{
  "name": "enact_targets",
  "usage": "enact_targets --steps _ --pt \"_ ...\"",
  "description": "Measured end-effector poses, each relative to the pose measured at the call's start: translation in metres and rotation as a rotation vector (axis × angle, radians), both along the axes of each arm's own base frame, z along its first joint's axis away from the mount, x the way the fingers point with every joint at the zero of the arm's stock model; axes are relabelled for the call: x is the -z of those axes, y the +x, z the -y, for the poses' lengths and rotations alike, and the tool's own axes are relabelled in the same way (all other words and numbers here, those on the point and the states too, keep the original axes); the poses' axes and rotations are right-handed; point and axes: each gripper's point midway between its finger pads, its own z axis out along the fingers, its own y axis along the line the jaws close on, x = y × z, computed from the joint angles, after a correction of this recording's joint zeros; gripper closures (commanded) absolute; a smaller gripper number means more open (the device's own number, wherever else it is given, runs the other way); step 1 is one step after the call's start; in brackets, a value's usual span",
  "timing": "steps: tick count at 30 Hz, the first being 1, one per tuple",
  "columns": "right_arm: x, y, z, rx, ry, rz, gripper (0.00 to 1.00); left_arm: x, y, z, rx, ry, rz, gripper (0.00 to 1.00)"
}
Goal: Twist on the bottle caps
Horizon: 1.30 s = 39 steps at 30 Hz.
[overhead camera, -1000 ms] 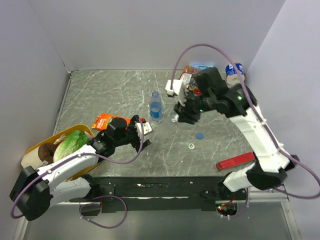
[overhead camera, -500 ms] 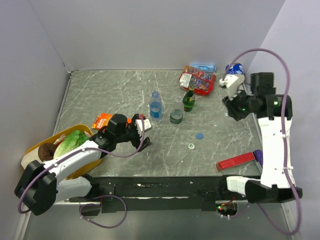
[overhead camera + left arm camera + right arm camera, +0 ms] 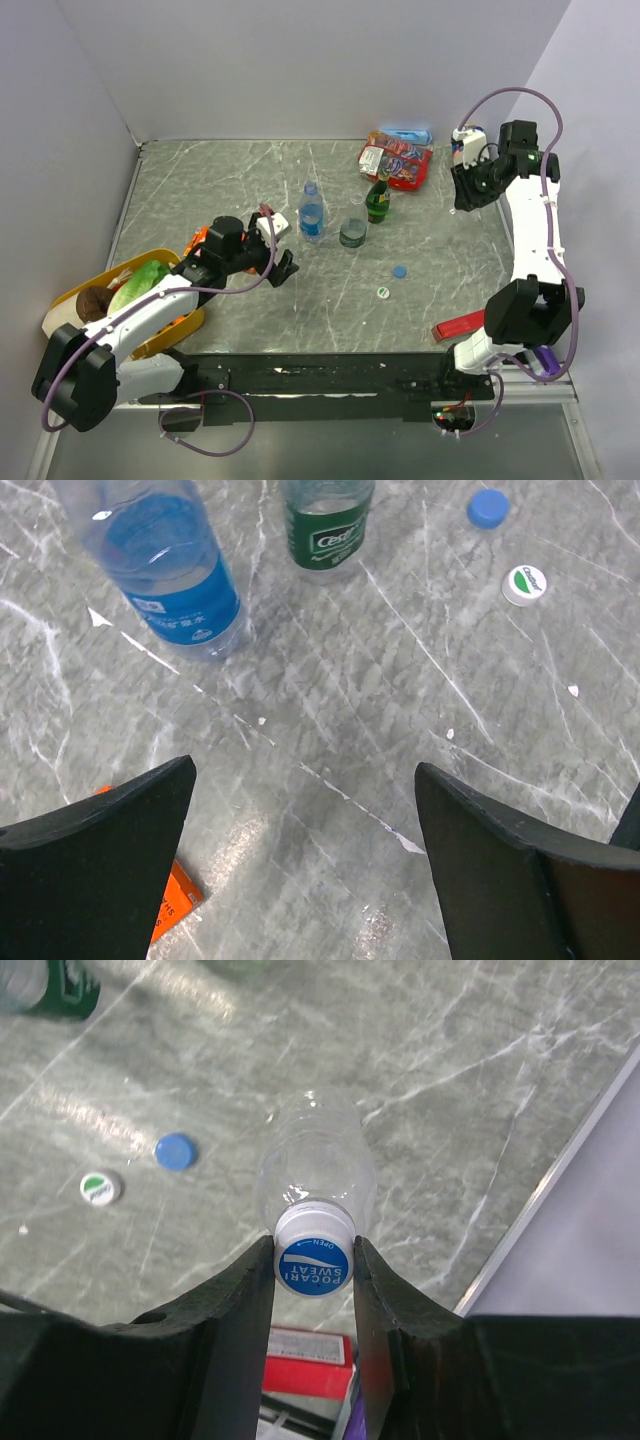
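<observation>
My right gripper (image 3: 313, 1252) is shut on a white cap with a blue top (image 3: 313, 1260), which sits on the neck of a clear bottle (image 3: 318, 1155). In the top view that gripper (image 3: 463, 192) is at the back right, near the wall. A plain blue cap (image 3: 399, 271) and a green-and-white cap (image 3: 382, 292) lie loose on the table. The clear water bottle with a blue label (image 3: 311, 212) and the dark green bottle (image 3: 377, 201) stand upright and uncapped. My left gripper (image 3: 304, 770) is open over bare table, short of the water bottle (image 3: 170, 580).
A clear bottle with a green label (image 3: 352, 234) stands between the two bottles. Snack packets (image 3: 395, 158) lie at the back. A red box (image 3: 470, 324) lies at the front right. An orange packet (image 3: 205, 240) and a yellow bowl (image 3: 70, 300) of vegetables sit at the left.
The right arm has swung from the middle of the table, over the green bottle, to the back right corner. The left gripper has edged back and left, still open.
</observation>
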Motion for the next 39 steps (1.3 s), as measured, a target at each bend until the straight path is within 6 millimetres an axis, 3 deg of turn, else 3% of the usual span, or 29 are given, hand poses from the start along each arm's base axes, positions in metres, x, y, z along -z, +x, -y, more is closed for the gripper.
enact_targets --steps 11,20,28,31,39 --pt "0.013 0.018 0.010 0.079 -0.023 -0.014 0.92 -0.002 0.005 -0.007 -0.031 -0.031 -0.030 0.03" --pt "0.019 0.020 0.006 0.080 -0.037 -0.028 0.54 -0.002 0.004 -0.007 -0.024 -0.035 -0.030 0.03" --pt "0.028 0.026 0.007 0.103 -0.039 -0.045 0.46 -0.003 0.004 -0.006 -0.018 -0.039 -0.032 0.02" --pt "0.029 0.028 0.008 0.108 -0.040 -0.046 0.34 -0.003 0.003 -0.005 -0.012 -0.041 -0.033 0.02" --pt "0.035 0.031 0.008 0.111 -0.039 -0.055 0.28 -0.003 0.003 -0.006 -0.010 -0.043 -0.035 0.02"
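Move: Straight below the right hand, about 24 cm down and 3 cm farther out, is the bare table where the held clear bottle, cap on, is to be set. The loose blue cap lies some 14 cm left and 5 cm back of this hand, the green-white cap 18 cm left and 10 cm back; the green bottle stands 19 cm left, 10 cm ahead. From the left hand that spot is roughly 42 cm right and 11 cm ahead. Lowering the capped bottle to the table, the right hand sinks about 3.5 cm while easing some 3 cm forward, its wrist turning only slightly. Still gripping at the cap through the first half, the fingers then open to about two thirds, ending their pinch as the hand creeps on down and outward around the cap. ##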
